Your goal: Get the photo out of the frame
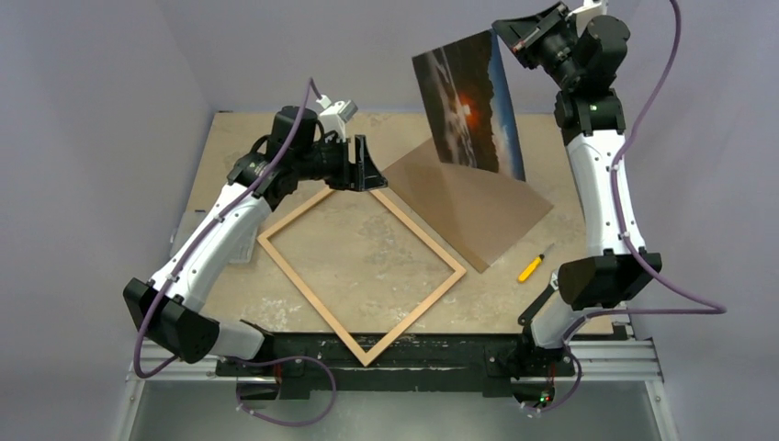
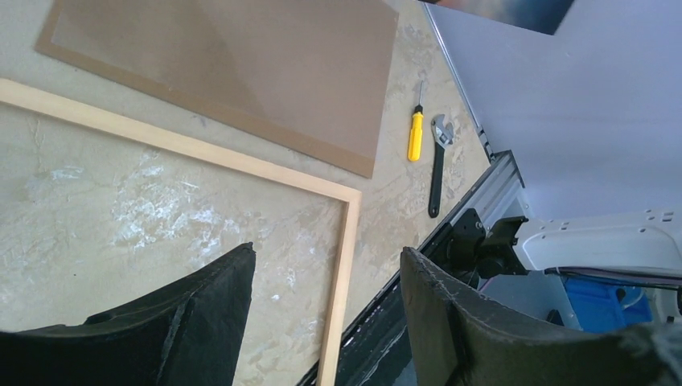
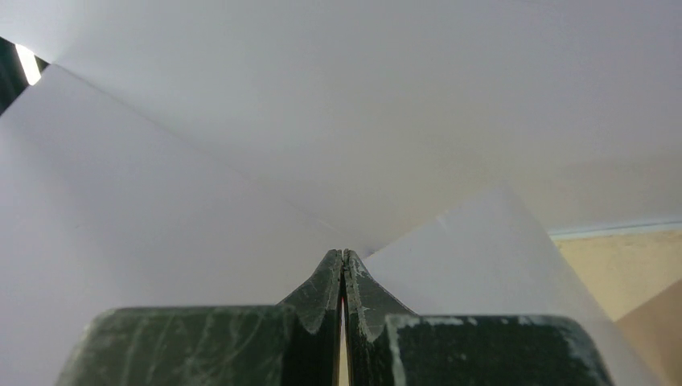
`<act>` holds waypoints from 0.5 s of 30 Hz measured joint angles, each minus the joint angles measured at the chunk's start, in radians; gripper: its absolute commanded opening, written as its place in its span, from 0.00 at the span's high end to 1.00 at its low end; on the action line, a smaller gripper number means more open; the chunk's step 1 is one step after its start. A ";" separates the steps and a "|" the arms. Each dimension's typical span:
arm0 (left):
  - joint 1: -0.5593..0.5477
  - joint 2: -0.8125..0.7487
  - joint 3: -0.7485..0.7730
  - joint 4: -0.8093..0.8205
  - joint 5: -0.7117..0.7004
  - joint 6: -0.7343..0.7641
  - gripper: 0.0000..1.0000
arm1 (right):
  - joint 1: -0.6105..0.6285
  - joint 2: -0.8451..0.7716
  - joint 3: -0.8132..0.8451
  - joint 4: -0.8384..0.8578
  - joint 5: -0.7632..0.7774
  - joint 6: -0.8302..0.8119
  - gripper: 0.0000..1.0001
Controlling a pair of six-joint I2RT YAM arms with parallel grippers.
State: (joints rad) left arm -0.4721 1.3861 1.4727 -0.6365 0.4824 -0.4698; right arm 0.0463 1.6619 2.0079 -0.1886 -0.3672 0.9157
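Observation:
The photo (image 1: 468, 106), a dark sunset print, hangs tilted in the air above the back of the table. My right gripper (image 1: 503, 32) is shut on its upper right corner. In the right wrist view the jaws (image 3: 344, 253) are pressed together on a thin edge, and the print's pale back (image 3: 499, 265) spreads away to the right. The frame (image 1: 312, 301), thin light wood, lies flat on the table as a diamond with nothing in it. My left gripper (image 1: 367, 179) hovers open over the frame's far corner, holding nothing. In the left wrist view the gripper (image 2: 328, 249) stands above one frame rail (image 2: 185, 145).
A plain brown backing board (image 1: 478, 207) lies flat on the table to the right of the frame, under the raised print. A yellow screwdriver (image 1: 532, 266) and a black wrench (image 2: 438, 161) lie near the table's right edge, by the right arm.

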 measured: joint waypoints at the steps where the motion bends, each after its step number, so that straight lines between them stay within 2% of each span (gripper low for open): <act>1: 0.002 0.000 -0.001 0.000 0.000 0.000 0.36 | 0.002 0.000 -0.005 0.010 0.002 0.014 1.00; 6: 0.011 0.000 -0.011 0.003 0.000 0.000 0.36 | -0.013 -0.072 -0.146 0.070 0.052 0.039 1.00; 10: 0.012 0.000 -0.015 0.006 0.001 0.000 0.36 | -0.072 -0.177 -0.399 0.129 0.134 0.034 1.00; 15: 0.012 0.000 -0.020 0.017 0.009 -0.002 0.36 | -0.188 -0.211 -0.748 0.239 0.227 0.032 1.00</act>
State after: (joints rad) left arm -0.4599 1.3865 1.4525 -0.6193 0.4915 -0.4713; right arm -0.1421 1.4513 1.2598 0.0502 -0.1398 0.9482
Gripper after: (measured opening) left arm 0.639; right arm 0.001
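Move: My right hand, high up, holds the photo by one corner, the sheet hanging below it. The backing board lies about 50 cm below that hand, 7 cm back and 3 cm to its right. The empty frame is some 23 cm left and 23 cm back on the table, the yellow screwdriver about 17 cm right and 25 cm back. From my left hand, the board is roughly 12 cm ahead, 17 cm right and 30 cm down. I sweep my right hand down about 20 cm and to the right some 12 cm, slow at first and then quickening, to bring the photo down towards the backing board. The fingers stay shut on the photo's corner while the wrist tips downward and swings clockwise by about 25 degrees. ##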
